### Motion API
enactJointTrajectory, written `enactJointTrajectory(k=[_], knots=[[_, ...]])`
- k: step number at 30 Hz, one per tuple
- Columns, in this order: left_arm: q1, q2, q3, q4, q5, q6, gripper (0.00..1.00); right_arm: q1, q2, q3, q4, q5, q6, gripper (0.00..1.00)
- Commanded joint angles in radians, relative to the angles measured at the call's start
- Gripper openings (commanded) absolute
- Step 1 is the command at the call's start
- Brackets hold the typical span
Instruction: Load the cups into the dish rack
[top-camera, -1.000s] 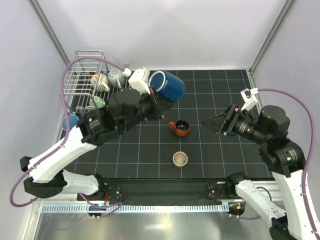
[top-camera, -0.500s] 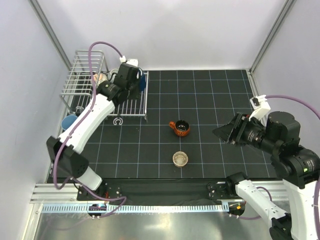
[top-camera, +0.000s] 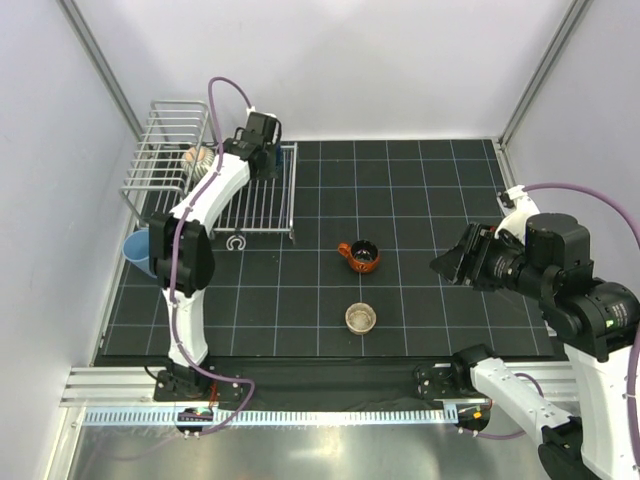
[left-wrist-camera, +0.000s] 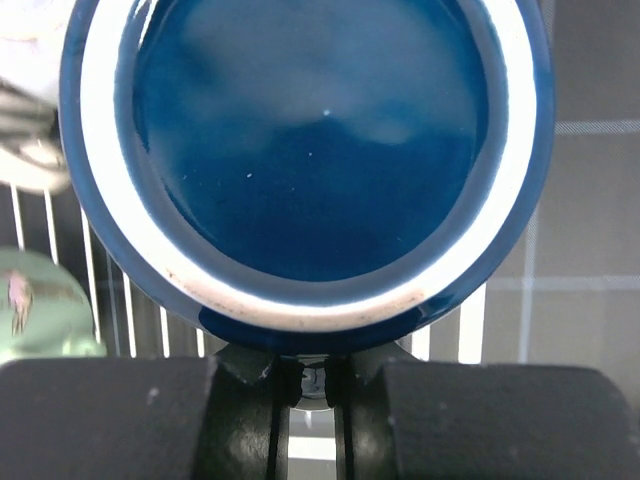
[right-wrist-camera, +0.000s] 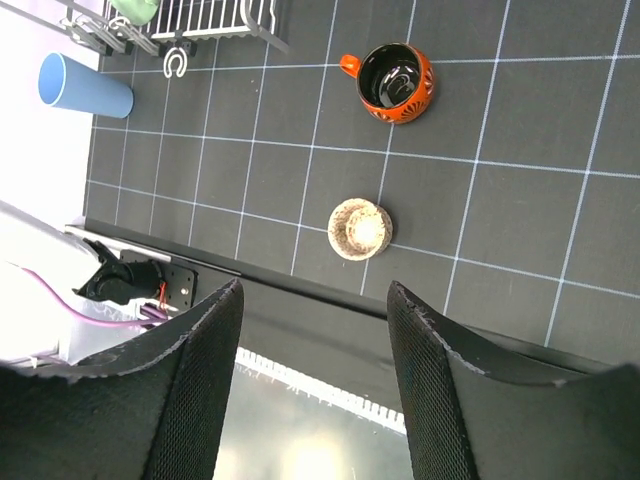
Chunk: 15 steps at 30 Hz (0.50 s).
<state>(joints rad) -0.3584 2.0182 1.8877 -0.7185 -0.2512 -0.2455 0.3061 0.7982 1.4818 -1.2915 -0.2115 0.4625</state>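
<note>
My left gripper (top-camera: 266, 162) is shut on the handle of the dark blue cup (left-wrist-camera: 310, 150) and holds it upside down over the flat slatted part of the dish rack (top-camera: 262, 205). The cup is mostly hidden under the wrist in the top view. A pale green cup (left-wrist-camera: 40, 305) sits in the rack beside it. An orange-brown cup (top-camera: 359, 256) and a small tan cup (top-camera: 360, 318) stand on the mat. My right gripper (top-camera: 448, 263) is open and empty, high above the mat's right side.
A light blue tumbler (top-camera: 138, 250) stands on the mat, at its left edge, in front of the rack. A ribbed cream cup (top-camera: 200, 155) sits in the railed basket end. The right wrist view shows the orange cup (right-wrist-camera: 395, 80), tan cup (right-wrist-camera: 360, 228) and tumbler (right-wrist-camera: 85, 85).
My left arm has swung the dark blue cup from above the mat's middle to over the dish rack's far part. My right gripper has drawn back slightly to the right.
</note>
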Motion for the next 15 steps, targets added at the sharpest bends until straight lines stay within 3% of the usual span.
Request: enactJointTrajectory(k=[1,9,15], knots=[[0.041,0.037,0.097,0.128,0.000,0.032,0.00,0.005,0.025,0.032,0.027,0.024,-0.022,0.61],[0.067,0.241,0.304,0.129,0.030,0.063,0.00,0.004,0.032,0.035,0.124,0.132,0.030,0.63],[0.070,0.295,0.327,0.140,0.013,0.049,0.00,0.004,0.058,0.046,0.138,0.158,0.028,0.64]])
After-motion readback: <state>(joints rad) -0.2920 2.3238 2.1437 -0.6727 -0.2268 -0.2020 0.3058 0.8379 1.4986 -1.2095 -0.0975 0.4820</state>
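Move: The free stretch of dish rack I'm taking the blue mug to lies about 9 cm ahead of my left hand, 1 cm left and some 10 cm below. The grey-green mug already racked is roughly 10 cm ahead and 9 cm left; the pale green cup is about 7 cm back and 17 cm left, both some 9 cm below me. From my right hand, that free stretch is about 43 cm ahead, 42 cm left and 28 cm down. Still holding the upside-down blue mug in shut fingers, I carry it with my left hand about 7 cm forward and 6 cm down, towards the free rods right of the grey-green mug. The forward run eases off at the end while I go on sinking, my wrist held steady. My empty right hand, fingers still open, drifts some 3 cm forward. ##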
